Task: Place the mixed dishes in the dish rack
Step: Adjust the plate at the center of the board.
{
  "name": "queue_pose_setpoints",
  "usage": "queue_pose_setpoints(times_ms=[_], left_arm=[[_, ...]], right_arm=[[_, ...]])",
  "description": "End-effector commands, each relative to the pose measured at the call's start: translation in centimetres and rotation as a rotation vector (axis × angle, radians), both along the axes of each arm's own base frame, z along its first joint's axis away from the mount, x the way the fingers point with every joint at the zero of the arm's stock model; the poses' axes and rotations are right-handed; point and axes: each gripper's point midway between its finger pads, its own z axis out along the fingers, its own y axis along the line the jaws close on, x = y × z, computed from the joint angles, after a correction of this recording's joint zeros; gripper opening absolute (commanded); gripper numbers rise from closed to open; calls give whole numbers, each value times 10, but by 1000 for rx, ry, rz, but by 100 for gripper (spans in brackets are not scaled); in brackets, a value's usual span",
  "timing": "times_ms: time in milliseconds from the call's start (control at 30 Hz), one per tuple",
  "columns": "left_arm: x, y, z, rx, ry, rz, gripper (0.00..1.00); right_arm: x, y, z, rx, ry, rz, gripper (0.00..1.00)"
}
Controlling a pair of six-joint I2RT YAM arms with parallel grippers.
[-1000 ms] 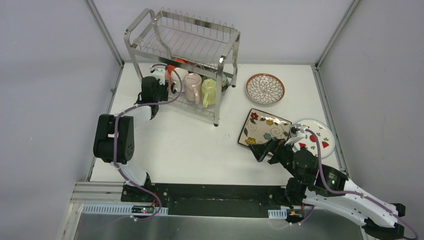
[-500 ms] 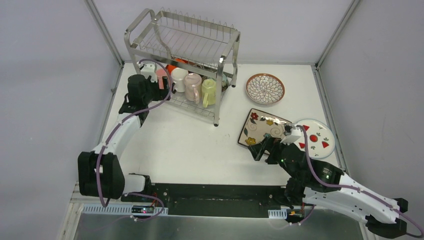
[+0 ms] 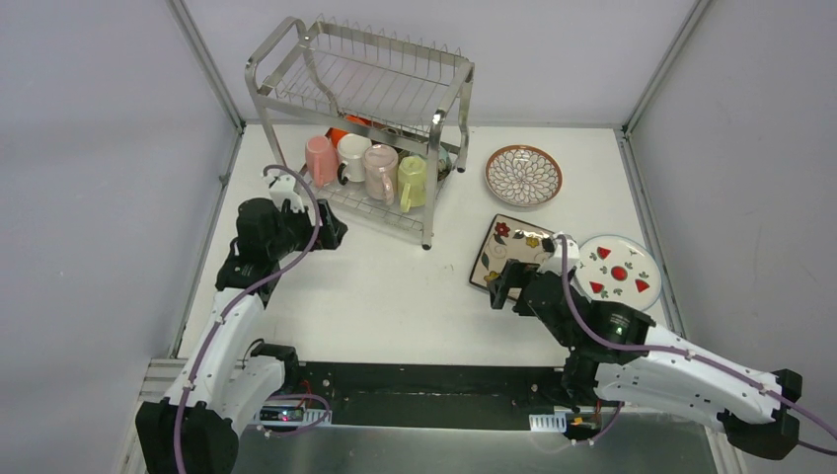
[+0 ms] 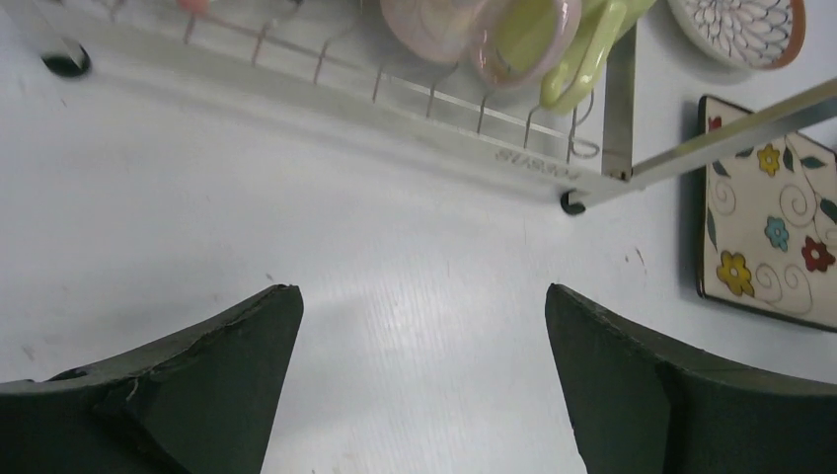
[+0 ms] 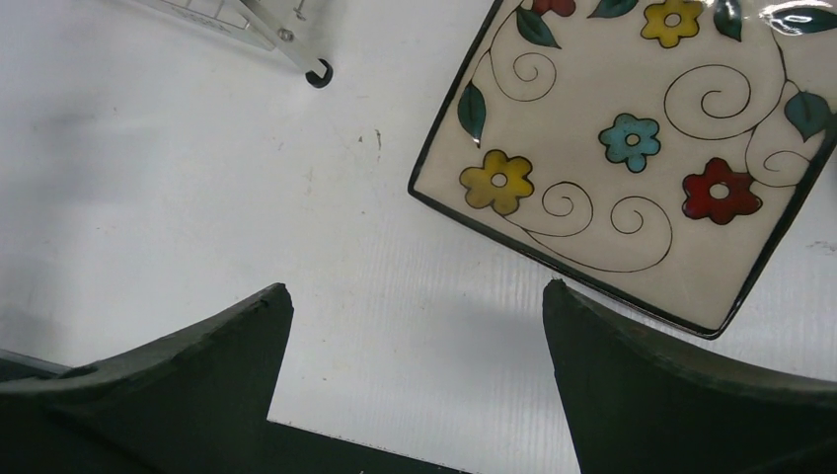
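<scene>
The steel dish rack point(image 3: 360, 89) stands at the back. On its lower tier sit a pink mug point(image 3: 320, 160), a white mug point(image 3: 352, 156), a pale pink mug point(image 3: 380, 170) and a yellow-green mug point(image 3: 413, 182), with an orange bowl point(image 3: 341, 133) behind them. My left gripper point(image 3: 326, 233) hangs open and empty over bare table just in front of the rack point(image 4: 553, 173). To the right lie the brown-rimmed plate point(image 3: 523, 175), the square floral plate point(image 3: 518, 252) and the white red-marked plate point(image 3: 620, 272). My right gripper point(image 5: 415, 301) is open at the square plate's point(image 5: 632, 148) near-left corner, holding nothing.
White walls with metal corner posts close in the table on the left, back and right. The rack's black front foot point(image 5: 318, 74) rests left of the square plate. The black base rail point(image 3: 424, 380) runs along the near edge.
My left gripper has pulled back from the rack's lower tier toward the near left and opened wide, leaving the pink mug there. The right arm has stayed over the square plate's corner.
</scene>
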Motion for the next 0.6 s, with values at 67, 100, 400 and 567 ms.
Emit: queue_pose_setpoints(times_ms=[67, 100, 400, 567], left_arm=[[-31, -12, -31, -90, 160, -39, 99], [-33, -14, -32, -96, 175, -47, 99], [-43, -3, -19, -139, 238, 66, 99], [-44, 7, -18, -131, 213, 128, 99]], right_arm=[[22, 6, 26, -50, -64, -31, 100], [27, 5, 26, -61, -57, -35, 100], [75, 0, -6, 74, 120, -109, 100], [80, -9, -28, 132, 171, -201, 100]])
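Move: The square flowered plate's middle is about 8 cm ahead of my right hand, 4 cm to its right and some 13 cm below. The rack's near right foot stands some 19 cm left of that plate and 3 cm farther out; the brown-rimmed bowl-plate is about 18 cm beyond the plate. The strawberry plate is roughly 19 cm to the square plate's right and 2 cm nearer me. From my left hand, the square plate lies about 39 cm right, 5 cm back, 16 cm below. I carry my open right hand forward about 7.5 cm and slightly right, over the near part of the square flowered plate, sinking only towards the end while the wrist swings some 10 degrees clockwise and tips down a little. My left hand, also wide open and empty, draws back about 5 cm from the rack and sinks, rising slightly at the end, with its fingers tipping down about 15 degrees. ##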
